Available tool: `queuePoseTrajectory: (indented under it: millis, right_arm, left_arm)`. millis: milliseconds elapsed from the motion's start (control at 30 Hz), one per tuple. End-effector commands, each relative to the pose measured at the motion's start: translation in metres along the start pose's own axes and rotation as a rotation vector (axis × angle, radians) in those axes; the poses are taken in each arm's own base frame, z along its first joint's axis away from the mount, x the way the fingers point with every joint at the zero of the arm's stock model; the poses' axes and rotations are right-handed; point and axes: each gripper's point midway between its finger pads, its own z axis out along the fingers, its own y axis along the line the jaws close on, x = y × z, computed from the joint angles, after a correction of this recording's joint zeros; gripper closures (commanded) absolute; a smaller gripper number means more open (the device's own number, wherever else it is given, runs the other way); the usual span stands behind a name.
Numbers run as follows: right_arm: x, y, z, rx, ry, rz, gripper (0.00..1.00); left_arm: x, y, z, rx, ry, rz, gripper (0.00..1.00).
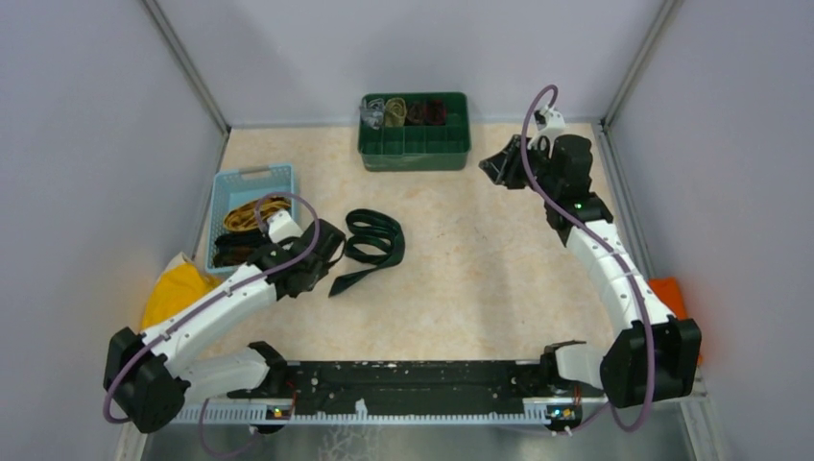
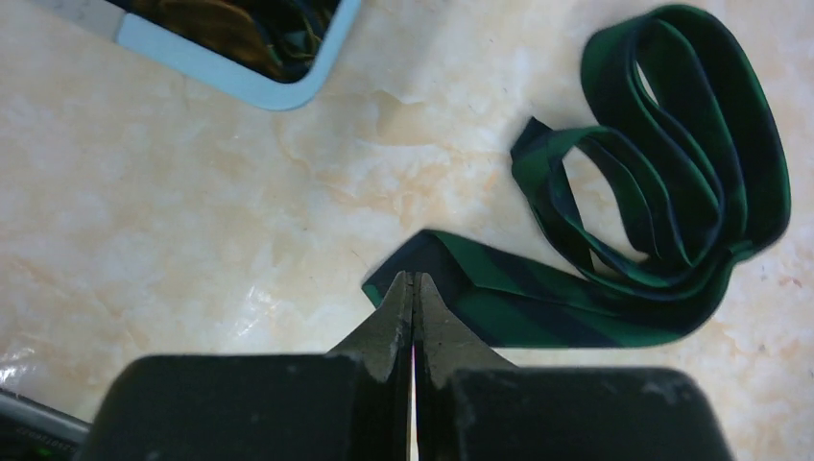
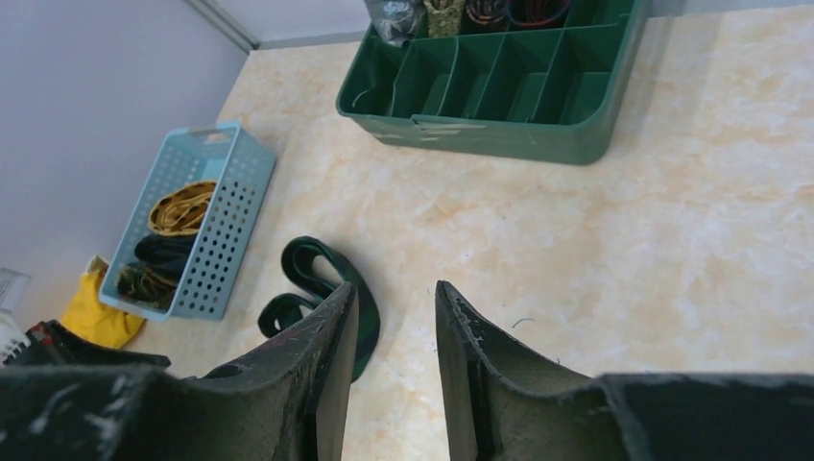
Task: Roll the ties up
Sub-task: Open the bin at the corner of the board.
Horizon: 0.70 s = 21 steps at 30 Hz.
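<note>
A dark green tie (image 1: 374,240) with diagonal navy stripes lies in loose loops on the table, its pointed end (image 2: 422,254) toward the left arm. My left gripper (image 2: 414,279) is shut just over that pointed end, and no fabric shows between the fingers. More ties, one mustard-yellow (image 1: 251,213) and one black (image 1: 230,252), lie in a light blue basket (image 1: 251,178). My right gripper (image 3: 395,293) is open and empty, raised at the far right (image 1: 494,165) beside the green box. From there the green tie (image 3: 317,279) shows far below.
A green compartment box (image 1: 415,149) stands at the back with rolled ties (image 1: 403,109) in its far cells. A yellow cloth (image 1: 178,283) lies left of the basket. An orange cloth (image 1: 669,291) sits at the right edge. Grey walls enclose three sides.
</note>
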Motion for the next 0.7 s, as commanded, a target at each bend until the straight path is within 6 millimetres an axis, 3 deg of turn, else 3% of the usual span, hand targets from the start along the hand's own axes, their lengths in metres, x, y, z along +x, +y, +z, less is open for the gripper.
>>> queuePoseTrajectory:
  millis: [0,133,200,333,533,667]
  right_arm:
    - [0.004,0.021,0.007,-0.085,0.012,0.011,0.65]
    - [0.008,0.023,0.007,-0.094,0.026,0.018,0.65]
    - [0.009,0.023,0.006,-0.097,0.023,0.018,0.65]
    - [0.011,0.022,0.007,-0.094,0.028,0.021,0.65]
    - [0.014,0.019,0.010,-0.089,0.035,0.028,0.65]
    - [0.016,0.019,0.012,-0.090,0.037,0.032,0.66]
  left_arm:
    - [-0.017,0.016,0.002,-0.145,-0.089,-0.111,1.00]
    - [-0.031,0.048,0.011,-0.377,-0.150,-0.119,1.00]
    - [-0.030,0.057,0.025,-0.424,-0.110,-0.135,1.00]
    - [-0.027,0.068,0.045,-0.407,-0.060,-0.166,1.00]
    - [-0.042,0.088,0.059,-0.365,-0.052,-0.223,1.00]
    - [-0.044,0.091,0.078,-0.362,-0.025,-0.227,1.00]
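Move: The blue basket of ties has its middle roughly 17 cm ahead of the left hand and 16 cm to its left, some 6 cm lower. The green tie just laid out lies on the table about 11 cm ahead and 12 cm to the right of that hand. The yellow cloth sits about 33 cm to its left, level with it. From the right hand the blue basket is around 52 cm to the left, 5 cm ahead and well below. No new contact shows; the left hand heads for the near side of the blue basket, away from the green tie, sweeping about 12 cm left and sinking some 4 cm. Its wrist turns about 25 degrees counter-clockwise and the fingers stay shut and empty. The right hand, fingers part open, eases about 2 cm left and slightly down. ##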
